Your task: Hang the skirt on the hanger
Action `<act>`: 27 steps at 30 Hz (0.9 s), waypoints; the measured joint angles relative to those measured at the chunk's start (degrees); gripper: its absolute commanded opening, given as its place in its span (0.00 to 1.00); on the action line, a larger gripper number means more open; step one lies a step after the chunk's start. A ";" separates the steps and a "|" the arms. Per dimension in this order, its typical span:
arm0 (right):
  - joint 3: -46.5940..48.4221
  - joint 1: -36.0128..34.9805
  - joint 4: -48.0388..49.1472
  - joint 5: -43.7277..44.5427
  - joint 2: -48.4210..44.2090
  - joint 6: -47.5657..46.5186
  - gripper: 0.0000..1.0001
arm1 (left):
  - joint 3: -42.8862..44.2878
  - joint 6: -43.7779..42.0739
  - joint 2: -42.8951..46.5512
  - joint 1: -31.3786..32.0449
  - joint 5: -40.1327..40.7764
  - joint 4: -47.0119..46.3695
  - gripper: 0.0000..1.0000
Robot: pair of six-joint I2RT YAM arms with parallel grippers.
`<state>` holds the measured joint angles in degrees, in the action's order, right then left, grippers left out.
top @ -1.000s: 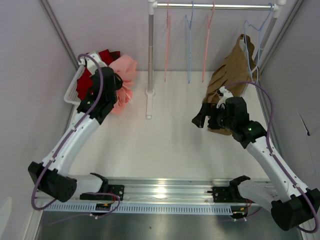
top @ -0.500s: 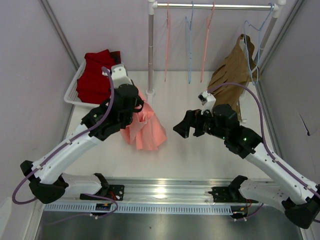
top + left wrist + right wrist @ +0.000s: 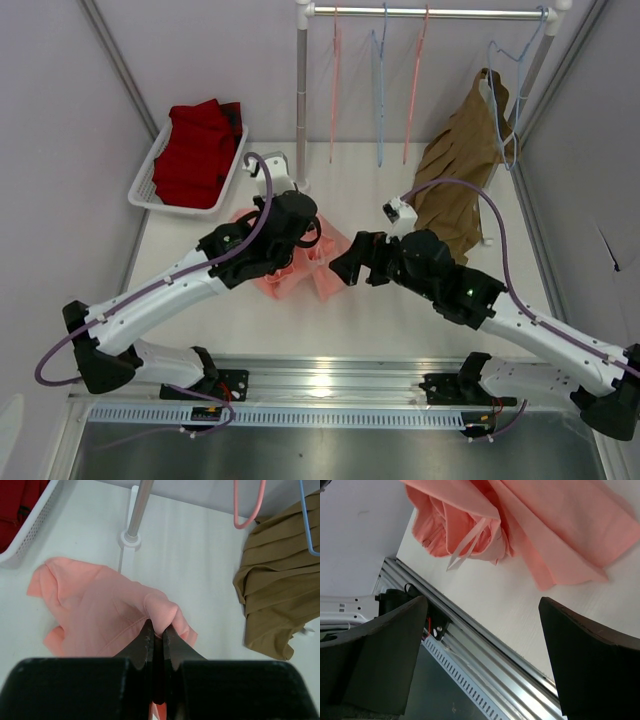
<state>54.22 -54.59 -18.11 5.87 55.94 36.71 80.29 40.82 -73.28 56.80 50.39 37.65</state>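
The salmon-pink skirt (image 3: 318, 272) hangs from my left gripper over the white table a little left of centre. My left gripper (image 3: 298, 243) is shut on a raised fold of the skirt (image 3: 100, 605); in the left wrist view its fingertips (image 3: 147, 632) pinch the cloth. My right gripper (image 3: 347, 264) stands open just right of the skirt. Its wrist view shows the skirt (image 3: 545, 525) beyond the wide-spread fingers (image 3: 405, 630), nothing between them. Two salmon-pink wire hangers (image 3: 334, 90) (image 3: 414, 90) hang on the rail at the back. The bottom of a pink hanger (image 3: 248, 511) shows in the left wrist view.
A white basket (image 3: 146, 178) with dark red cloth (image 3: 198, 150) sits back left. A brown garment (image 3: 462, 160) hangs on a light-blue hanger (image 3: 503, 75) at back right. The rail's post (image 3: 301, 100) stands behind the skirt. Another light-blue hanger (image 3: 379, 90) hangs between the pink ones.
My left gripper has carried the skirt from beside the basket forward and right to the table's middle. My right arm has swung left, from the brown garment toward the skirt.
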 measured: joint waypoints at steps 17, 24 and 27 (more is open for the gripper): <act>-2.40 -0.24 10.05 4.90 14.99 6.19 0.69 | -2.84 1.84 -0.68 1.49 -2.45 -0.42 0.00; -2.95 -0.44 10.14 7.08 14.95 6.73 0.00 | -5.79 2.29 0.31 1.51 -4.20 -0.72 0.00; -2.95 -0.44 7.30 9.11 11.98 5.18 0.00 | -7.02 2.27 1.92 1.53 -5.03 -0.63 0.00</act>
<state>51.27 -55.02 -10.81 14.98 67.92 41.89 73.28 43.09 -71.35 58.33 45.36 37.01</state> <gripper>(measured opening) 0.016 0.074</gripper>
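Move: The free edge of the pink skirt, which hangs from the left fingers, lies about 4 cm ahead of the open right hand, 4 cm to its left and 7 cm below. Counted from the left hand, that edge is roughly 6 cm to the right, 5 cm back and 13 cm lower. The rack pole's foot stands some 15 cm ahead of the left hand, 3 cm left and 28 cm below; the brown skirt lies about 18 cm ahead of the right hand, 21 cm to its right and 15 cm down. Down some 7 cm, and forward and left about 4 cm each, the wide-open right hand reaches to the pink skirt's free edge, yawing slightly clockwise; its fingers then shut and pinch the cloth, and the hand starts back right and a little up. The left hand, still gripping its part, sinks about 4 cm and eases slightly back. ##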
